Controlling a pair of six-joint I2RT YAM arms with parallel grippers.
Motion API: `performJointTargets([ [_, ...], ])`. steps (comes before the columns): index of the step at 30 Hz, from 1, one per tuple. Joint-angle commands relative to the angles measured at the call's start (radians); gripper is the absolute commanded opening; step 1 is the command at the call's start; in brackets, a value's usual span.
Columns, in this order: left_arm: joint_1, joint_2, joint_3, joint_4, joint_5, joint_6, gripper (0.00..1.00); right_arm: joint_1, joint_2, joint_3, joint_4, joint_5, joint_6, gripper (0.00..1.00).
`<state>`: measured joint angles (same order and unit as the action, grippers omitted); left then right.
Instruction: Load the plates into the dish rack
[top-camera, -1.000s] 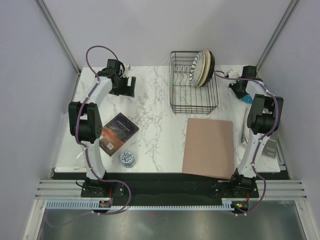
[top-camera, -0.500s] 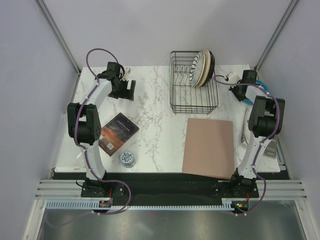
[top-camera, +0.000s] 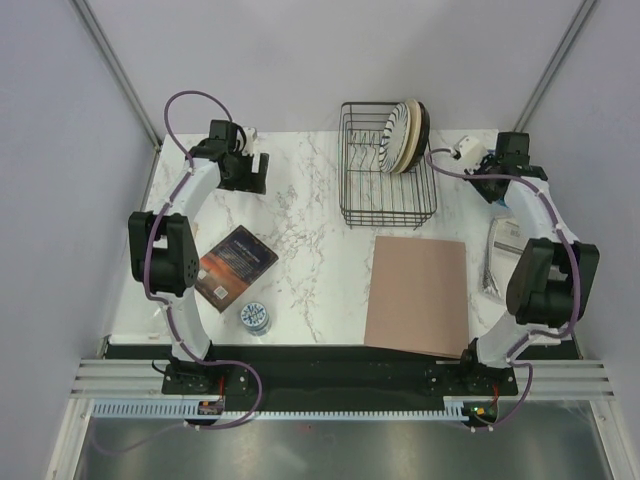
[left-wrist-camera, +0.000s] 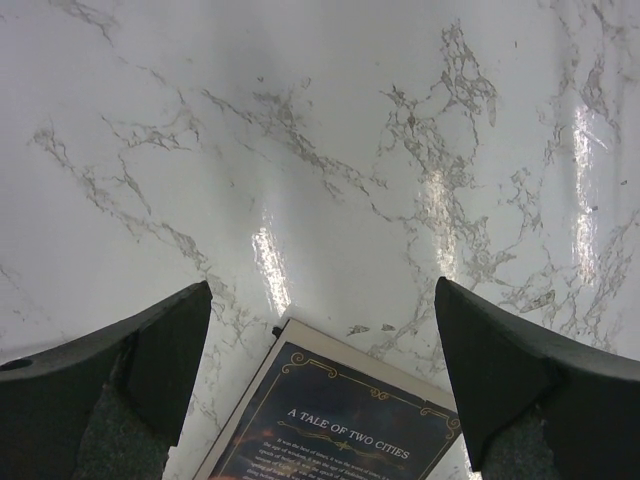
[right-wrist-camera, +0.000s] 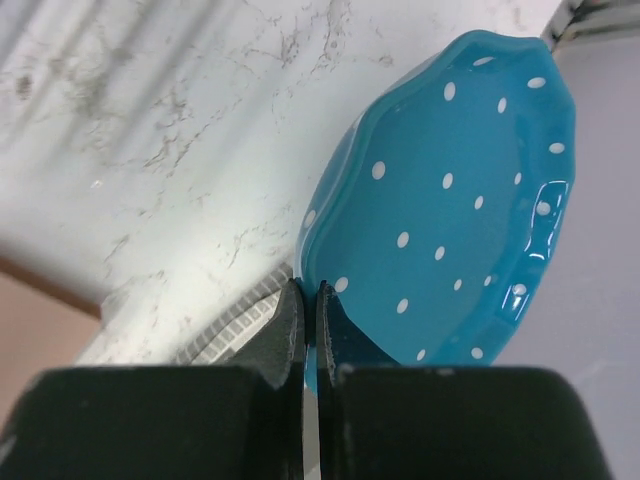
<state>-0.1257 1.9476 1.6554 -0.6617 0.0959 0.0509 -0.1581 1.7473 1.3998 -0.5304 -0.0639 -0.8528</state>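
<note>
A teal plate with white dots (right-wrist-camera: 450, 200) hangs tilted up on edge at the table's far right, and my right gripper (right-wrist-camera: 308, 290) is shut on its near rim. In the top view that gripper (top-camera: 495, 162) sits right of the black wire dish rack (top-camera: 388, 205). A black-striped plate (top-camera: 397, 137) and cream plates (top-camera: 411, 132) stand upright at the rack's far right end. My left gripper (top-camera: 246, 170) hovers over bare marble at the far left, open with nothing between its fingers (left-wrist-camera: 150, 350).
A dark book (top-camera: 236, 262) lies left of centre, its top edge showing in the left wrist view (left-wrist-camera: 340, 420). A small blue-and-white cup (top-camera: 254, 317) stands near the front edge. A brown mat (top-camera: 418, 292) covers the right front. Grey items (top-camera: 497, 255) lie at the right edge.
My right gripper closed on the teal plate's rim and lifted it off the table as the arm's elbow swung out. The left gripper shifted slightly toward the back.
</note>
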Motion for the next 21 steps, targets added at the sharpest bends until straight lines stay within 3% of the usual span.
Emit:
performJointTargets([
  [1, 0.006, -0.053, 0.011, 0.045, -0.048, -0.042, 1.0, 0.034, -0.228, -0.048, 0.03, 0.004, -0.074, 0.0],
  [9, 0.006, -0.09, -0.003, 0.039, 0.01, -0.088, 1.0, 0.126, -0.495, -0.185, -0.034, 0.004, -0.175, 0.0],
  [15, 0.006, -0.105, -0.005, 0.022, 0.203, -0.125, 1.0, 0.23, -0.646, -0.196, -0.132, -0.034, -0.278, 0.0],
  [18, 0.006, -0.108, -0.002, 0.011, 0.466, -0.134, 1.0, 0.294, -0.712, -0.194, -0.178, -0.051, -0.331, 0.0],
  [19, 0.006, -0.105, -0.002, 0.011, 0.663, -0.154, 1.0, 0.311, -0.742, -0.193, -0.207, -0.06, -0.348, 0.0],
  [21, 0.006, -0.069, -0.002, 0.019, 0.918, -0.184, 1.0, 0.36, -0.77, -0.19, -0.232, -0.085, -0.397, 0.0],
])
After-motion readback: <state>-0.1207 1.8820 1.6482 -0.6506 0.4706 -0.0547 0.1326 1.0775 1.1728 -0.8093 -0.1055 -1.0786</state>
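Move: Beyond the right hand, which already holds the blue plate by its rim, the dish rack's middle lies some 28 cm to its left, 11 cm ahead and 6 cm lower. The plates standing in the rack are about 24 cm left, 14 cm ahead, at nearly the hand's height; the brown mat lies roughly 23 cm back, 23 cm left and 12 cm down. For the left hand the rack is about 40 cm right, 10 cm ahead and a little lower. Drawing back about 14 cm, the right hand swings left and climbs by some 11 cm each, carrying the blue plate clear of the table towards the mat's far right corner, short of the rack. It turns about 25 degrees counter-clockwise, fingers still shut on the rim. The open, empty left hand starts right towards the rack and rises, its left side dipping. ##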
